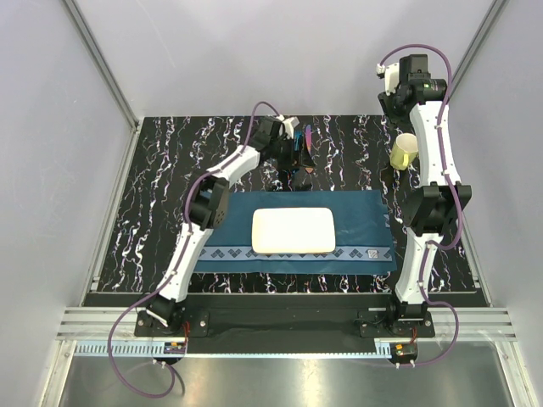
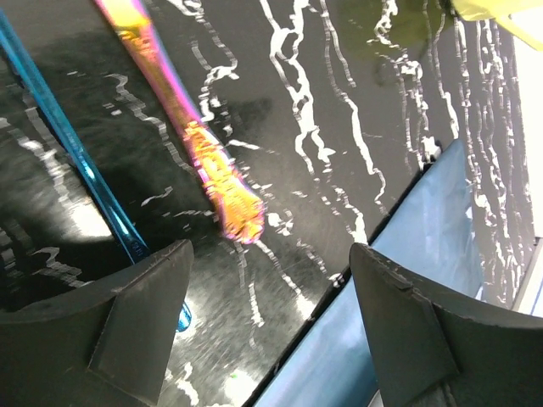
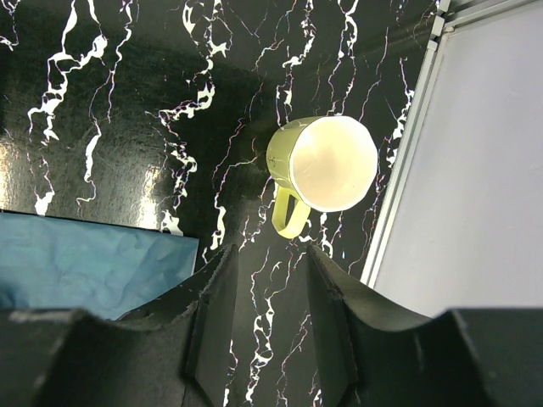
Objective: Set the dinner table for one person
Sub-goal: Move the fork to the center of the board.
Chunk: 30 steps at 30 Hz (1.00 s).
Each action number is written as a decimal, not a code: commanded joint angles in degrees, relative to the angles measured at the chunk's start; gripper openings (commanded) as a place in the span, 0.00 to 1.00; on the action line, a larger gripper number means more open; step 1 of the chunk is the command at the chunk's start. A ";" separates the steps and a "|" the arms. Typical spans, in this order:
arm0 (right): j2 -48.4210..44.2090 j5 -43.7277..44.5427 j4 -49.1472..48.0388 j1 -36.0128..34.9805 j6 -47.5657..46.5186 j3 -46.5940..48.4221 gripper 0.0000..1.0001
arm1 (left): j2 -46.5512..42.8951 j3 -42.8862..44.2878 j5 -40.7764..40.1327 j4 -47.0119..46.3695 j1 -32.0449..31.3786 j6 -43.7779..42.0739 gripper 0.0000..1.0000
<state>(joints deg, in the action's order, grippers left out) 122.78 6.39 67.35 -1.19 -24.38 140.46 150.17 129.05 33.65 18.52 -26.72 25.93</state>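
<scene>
On the black, white-veined dinner table (image 1: 170, 170) lies a teal placemat (image 1: 365, 222) with a cream rectangular plate (image 1: 293, 230) on it. My left gripper (image 2: 270, 250) hovers open just behind the mat's far edge, over bare tabletop. An iridescent pink-orange utensil (image 2: 212, 174) ends just ahead of its jaws. A blue utensil (image 2: 72, 148) runs under its left finger (image 2: 140, 318). My right gripper (image 3: 271, 252) hangs high at the back right, open, with nothing between its fingers. A yellow mug (image 3: 327, 165) stands upright on the table below it, handle toward the jaws.
The cutlery (image 1: 304, 144) lies in a cluster at the back middle of the table. The mug (image 1: 405, 151) stands near the right wall (image 3: 475, 170). Grey walls close in the left, back and right sides. The placemat's corner (image 3: 85, 267) lies left of the right gripper.
</scene>
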 commanded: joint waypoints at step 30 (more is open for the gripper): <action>0.44 -0.15 -0.20 -0.57 0.21 4.64 0.45 | -13.76 -0.65 -0.60 7.14 3.43 -13.97 0.81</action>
<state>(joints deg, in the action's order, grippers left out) 122.98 6.39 67.37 -1.21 -24.38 142.10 144.27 126.87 30.81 26.68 -22.59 15.86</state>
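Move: Just ahead of the left hand, whose front finger is over its handle, lies the blue fork, its middle about 7 cm forward, 1 cm to the left and some 3 cm lower. The knife lies beside it, about 8 cm ahead and 3 cm to the right of the hand. The board's center is roughly 20 cm back and 3 cm left. From the right hand the fork is some 6 cm ahead, 32 cm left and 23 cm below. Sweeping left about 7 cm and some 3 cm forward, low over the table and with the fingers staying open, the left hand pushes the fork's handle end along with its front finger, away from the knife. It then stops, draws back about 2 cm and rises about 2 cm, rolling slightly so that its left side lifts. ##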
